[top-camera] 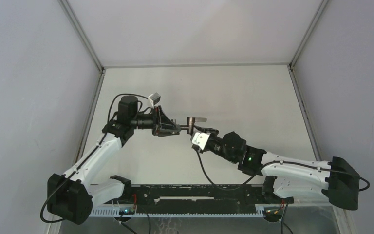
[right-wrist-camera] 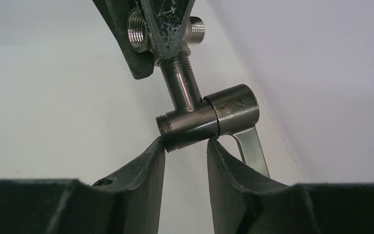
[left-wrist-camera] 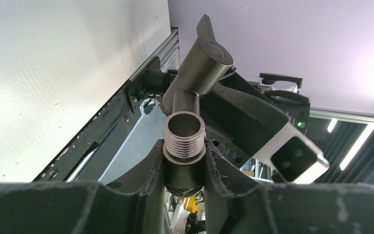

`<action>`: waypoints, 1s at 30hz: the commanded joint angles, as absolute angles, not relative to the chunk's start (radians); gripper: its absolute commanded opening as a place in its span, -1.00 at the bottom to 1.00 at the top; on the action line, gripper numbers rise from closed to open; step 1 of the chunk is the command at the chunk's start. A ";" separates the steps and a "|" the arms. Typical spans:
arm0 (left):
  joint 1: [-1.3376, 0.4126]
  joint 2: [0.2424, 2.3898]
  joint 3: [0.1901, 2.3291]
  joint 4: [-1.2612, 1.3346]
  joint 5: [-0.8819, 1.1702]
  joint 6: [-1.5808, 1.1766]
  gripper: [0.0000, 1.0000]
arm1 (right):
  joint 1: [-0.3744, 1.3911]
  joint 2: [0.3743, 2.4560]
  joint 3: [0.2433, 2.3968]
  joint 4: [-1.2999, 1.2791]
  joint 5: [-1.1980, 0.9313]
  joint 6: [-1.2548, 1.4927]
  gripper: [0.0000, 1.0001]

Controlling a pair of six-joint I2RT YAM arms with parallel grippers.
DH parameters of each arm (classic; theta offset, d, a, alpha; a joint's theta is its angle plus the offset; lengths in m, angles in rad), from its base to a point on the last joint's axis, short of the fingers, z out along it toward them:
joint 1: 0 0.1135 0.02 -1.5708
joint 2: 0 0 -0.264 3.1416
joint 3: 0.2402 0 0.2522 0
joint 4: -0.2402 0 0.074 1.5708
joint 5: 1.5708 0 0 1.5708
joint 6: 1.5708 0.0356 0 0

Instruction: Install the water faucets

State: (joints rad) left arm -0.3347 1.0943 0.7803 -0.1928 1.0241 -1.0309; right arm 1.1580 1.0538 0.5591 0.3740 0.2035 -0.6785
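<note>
My left gripper (top-camera: 177,127) is shut on the small silvery threaded fitting (left-wrist-camera: 184,139), seen between its fingers (left-wrist-camera: 151,170) in the left wrist view. The dark grey-brown T-shaped tap piece (right-wrist-camera: 207,119) stands with its stem in the fitting (right-wrist-camera: 139,29); its thin lever (right-wrist-camera: 251,148) hangs to the right. Both are held in the air above the table (top-camera: 253,97). My right gripper (right-wrist-camera: 186,146) has its jaws apart, with the fingertips (right-wrist-camera: 159,151) touching the underside of the tap's cross body and nothing between them. In the top view the tap (top-camera: 193,120) sits between both grippers.
The white table has metal rails along its left (top-camera: 93,105) and right (top-camera: 303,105) edges and grey walls around it. A black bar (top-camera: 199,192) with cables runs along the near edge. The right wrist camera (left-wrist-camera: 297,158) is close behind the tap.
</note>
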 commanded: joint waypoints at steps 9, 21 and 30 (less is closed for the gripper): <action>-0.358 1.048 0.870 -0.243 1.088 -0.919 -1.00 | 0.974 1.014 0.801 0.080 -0.362 -0.252 -0.20; -0.364 1.044 0.914 -0.320 1.069 -0.854 -1.00 | 0.845 0.944 0.895 -0.137 -0.561 -0.142 0.27; -0.364 1.047 0.930 -0.325 1.074 -0.851 -1.00 | 1.008 0.864 0.701 0.089 -0.180 -0.409 0.81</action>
State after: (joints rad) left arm -0.3614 1.0660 0.8658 -0.3618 1.0264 -0.8707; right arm 0.9913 0.8478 0.7166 -0.0467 -0.3267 -0.3107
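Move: The faucet's body is already at the right hand's fingertips, about 2 cm to its left and 1 cm ahead, roughly level. Its lever sticks out some 4 cm ahead and 2 cm to the right. The pipe tee, still in the left hand's grip, is about 7 cm to the right hand's left and 1 cm ahead. From the left hand the faucet body lies about 5 cm to the right and 1 cm lower. Rolling its forward side down by some 35 degrees, the right hand turns the faucet on its stem against the tee, then opens its fingers wide and comes free, going back about 6 cm while it climbs, sinks partway and begins to unwind the roll. The left hand keeps hold of the tee, easing back a couple of centimetres. ##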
